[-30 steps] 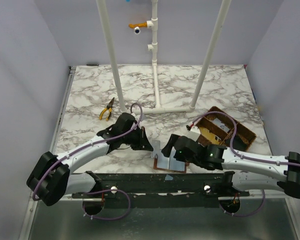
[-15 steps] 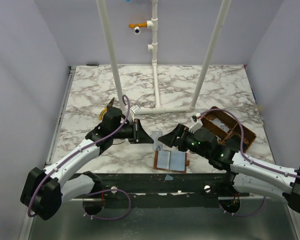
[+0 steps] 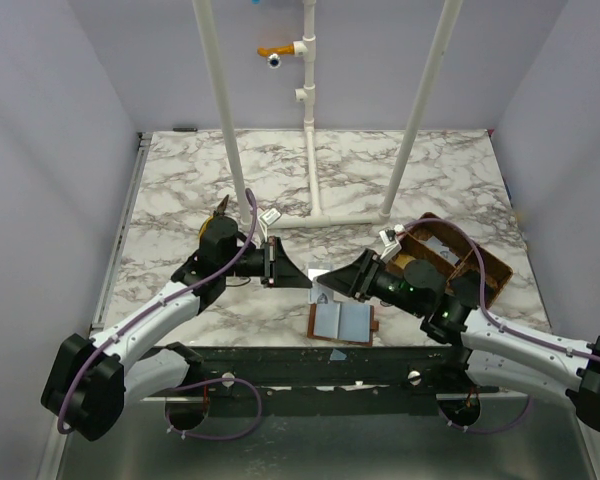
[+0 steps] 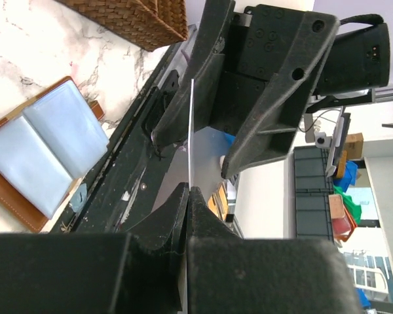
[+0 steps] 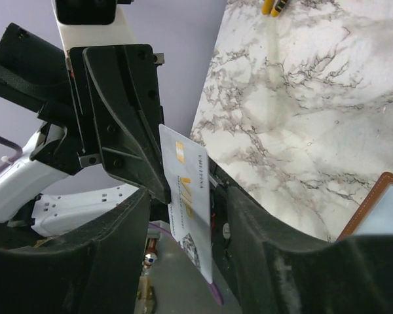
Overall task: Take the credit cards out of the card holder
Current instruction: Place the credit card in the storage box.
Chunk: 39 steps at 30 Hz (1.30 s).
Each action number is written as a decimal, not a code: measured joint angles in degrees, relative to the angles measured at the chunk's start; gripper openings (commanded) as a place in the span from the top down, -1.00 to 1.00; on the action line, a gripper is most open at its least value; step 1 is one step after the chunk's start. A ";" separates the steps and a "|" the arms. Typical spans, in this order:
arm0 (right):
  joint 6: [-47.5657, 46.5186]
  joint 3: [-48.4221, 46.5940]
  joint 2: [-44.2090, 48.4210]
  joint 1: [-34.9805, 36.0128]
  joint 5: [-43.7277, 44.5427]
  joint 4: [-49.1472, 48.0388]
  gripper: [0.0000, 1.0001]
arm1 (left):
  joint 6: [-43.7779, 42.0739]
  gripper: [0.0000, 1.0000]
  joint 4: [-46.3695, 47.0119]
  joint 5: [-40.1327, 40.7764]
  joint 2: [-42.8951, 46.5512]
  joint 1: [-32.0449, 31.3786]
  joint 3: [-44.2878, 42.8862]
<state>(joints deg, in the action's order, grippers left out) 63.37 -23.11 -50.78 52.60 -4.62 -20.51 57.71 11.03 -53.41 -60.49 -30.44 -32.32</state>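
Observation:
The card holder (image 3: 340, 322) lies open and flat near the table's front edge, its blue-grey pockets up; it also shows in the left wrist view (image 4: 46, 150). My left gripper (image 3: 302, 275) hovers above and left of it, shut on one edge of a pale grey-white credit card (image 5: 187, 190) with gold "VIP" print. In the left wrist view that card is a thin edge-on line (image 4: 191, 131). My right gripper (image 3: 330, 283) faces the left one, its jaws on either side of the card's free end with a gap on each side.
A brown woven divided basket (image 3: 450, 258) stands at the right, just behind the right arm. Yellow-handled pliers (image 3: 212, 222) lie behind the left arm. A white pipe frame (image 3: 310, 120) stands at the back middle.
The left gripper rose from beside the card holder with the card. The right gripper moved left to straddle the card, and its jaws have narrowed.

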 measured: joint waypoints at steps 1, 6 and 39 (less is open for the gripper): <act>0.17 0.22 0.31 -0.13 -0.22 -0.33 0.16 | 0.39 1.00 0.59 -0.26 -0.04 0.00 0.02; 0.72 0.70 1.03 -0.33 -0.87 -1.33 0.99 | 1.33 1.00 2.03 -1.36 -0.39 0.00 0.02; -1.99 -8.46 1.81 -0.59 14.97 28.13 0.99 | -15.32 -0.97 -35.21 24.68 3.76 0.07 -12.41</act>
<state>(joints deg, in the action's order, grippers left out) 61.39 -31.57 -48.97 52.01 10.35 7.62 42.39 -24.18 -28.73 -56.73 -30.37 -44.73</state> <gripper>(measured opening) 0.009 0.984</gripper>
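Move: The credit card stands upright between the hands, still held by the left: its middle is about 3 cm right of the left hand, level and at its height, and about 1 cm ahead and 2 cm left of the half-open right hand. From the right hand, the card holder lies some 2 cm back, 3 cm right and 17 cm below, and the storage box roughly 30 cm right, 11 cm ahead and 14 cm below. The right hand pinches the card, the left lets go; they part about 5 cm each, outward, forward and down. ##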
